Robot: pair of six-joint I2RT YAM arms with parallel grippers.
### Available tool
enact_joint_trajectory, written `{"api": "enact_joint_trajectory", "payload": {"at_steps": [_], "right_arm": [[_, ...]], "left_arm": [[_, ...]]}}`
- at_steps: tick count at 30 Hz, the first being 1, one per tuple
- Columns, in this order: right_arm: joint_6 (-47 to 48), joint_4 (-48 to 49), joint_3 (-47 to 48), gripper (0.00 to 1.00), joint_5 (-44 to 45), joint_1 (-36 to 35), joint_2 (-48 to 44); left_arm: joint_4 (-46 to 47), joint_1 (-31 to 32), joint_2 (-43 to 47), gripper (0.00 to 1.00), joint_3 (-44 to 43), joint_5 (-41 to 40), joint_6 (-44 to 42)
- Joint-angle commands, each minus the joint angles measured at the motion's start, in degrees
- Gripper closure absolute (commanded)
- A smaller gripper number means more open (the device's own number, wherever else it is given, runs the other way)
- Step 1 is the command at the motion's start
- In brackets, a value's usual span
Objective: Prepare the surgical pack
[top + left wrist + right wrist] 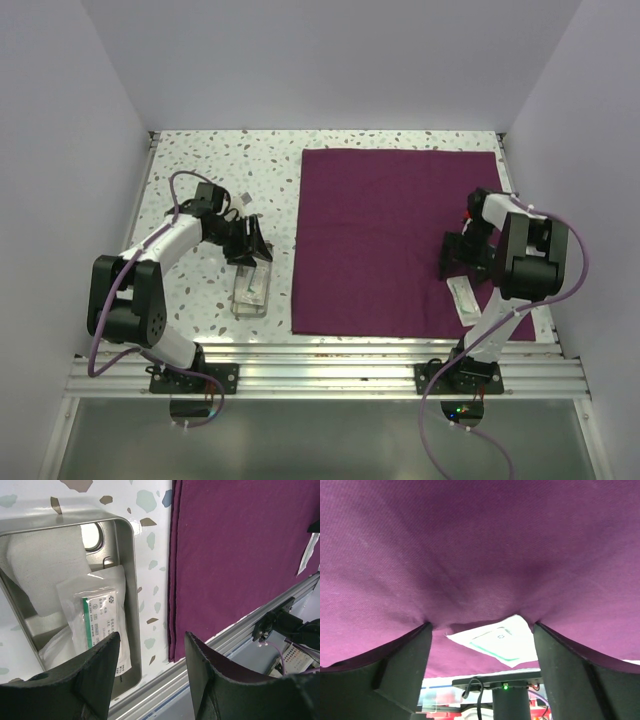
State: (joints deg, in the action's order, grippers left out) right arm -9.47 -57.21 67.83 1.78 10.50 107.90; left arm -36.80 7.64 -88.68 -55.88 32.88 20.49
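Observation:
The surgical pack's dark purple cloth (400,240) lies spread flat across the middle and right of the table. Its steel tray (251,314) stands left of the cloth and holds white gauze (45,565) and a sealed white packet (100,615). My left gripper (250,245) hovers open just above the tray's far end, with nothing between its fingers. Over the cloth's right side, my right gripper (462,255) is open, its fingertips (422,630) down on the fabric (480,545). Another white packet (465,298) lies on the cloth just in front of it.
The speckled tabletop (200,180) shows left of the cloth. An aluminium rail (320,370) runs along the near edge, carrying both arm bases. White walls enclose the left, back and right sides.

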Motion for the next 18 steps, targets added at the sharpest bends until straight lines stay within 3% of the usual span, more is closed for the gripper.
{"api": "enact_joint_trajectory", "payload": {"at_steps": [1, 10, 11, 14, 18], "right_arm": [[0.33, 2.02, -0.86, 0.16, 1.74, -0.13, -0.40], [-2.56, -0.09, 4.41, 0.47, -0.54, -0.13, 1.26], [-3.61, -0.27, 5.02, 0.58, -1.42, -0.13, 1.61], [-6.16, -0.36, 7.04, 0.78, -5.64, -0.13, 1.79], [-8.98, -1.06, 10.55, 0.85, -10.13, -0.39, 1.70]], "left_arm": [[1.73, 0.27, 1.41, 0.42, 0.07, 1.57, 0.16], [1.82, 0.27, 1.76, 0.42, 0.24, 1.66, 0.25], [1.82, 0.27, 1.85, 0.42, 0.33, 1.66, 0.34], [1.81, 0.36, 2.20, 0.42, 0.77, 1.66, 0.34], [1.90, 0.27, 2.38, 0.42, 0.95, 1.66, 0.34]]}}
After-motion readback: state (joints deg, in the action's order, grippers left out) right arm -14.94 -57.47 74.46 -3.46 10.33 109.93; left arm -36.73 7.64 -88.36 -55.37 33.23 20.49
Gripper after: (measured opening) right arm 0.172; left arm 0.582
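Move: The white packet lying on the purple cloth has its far end between the open right fingers, at about their height; its middle lies some 7 cm back and about 1 cm left of the right hand. The cloth's near right corner is roughly 16 cm back and 16 cm right of that hand. From the left hand, over the metal tray, the packet's middle lies about 53 cm right, 9 cm back and some 7 cm lower. Shut the right gripper from nearly wide open to almost closed at the packet's far end, fingers pointing down at the cloth. Hold place at first, then, still closing, sweep about 4 cm forward away from the packet's middle, easing a little left and up as you go. ##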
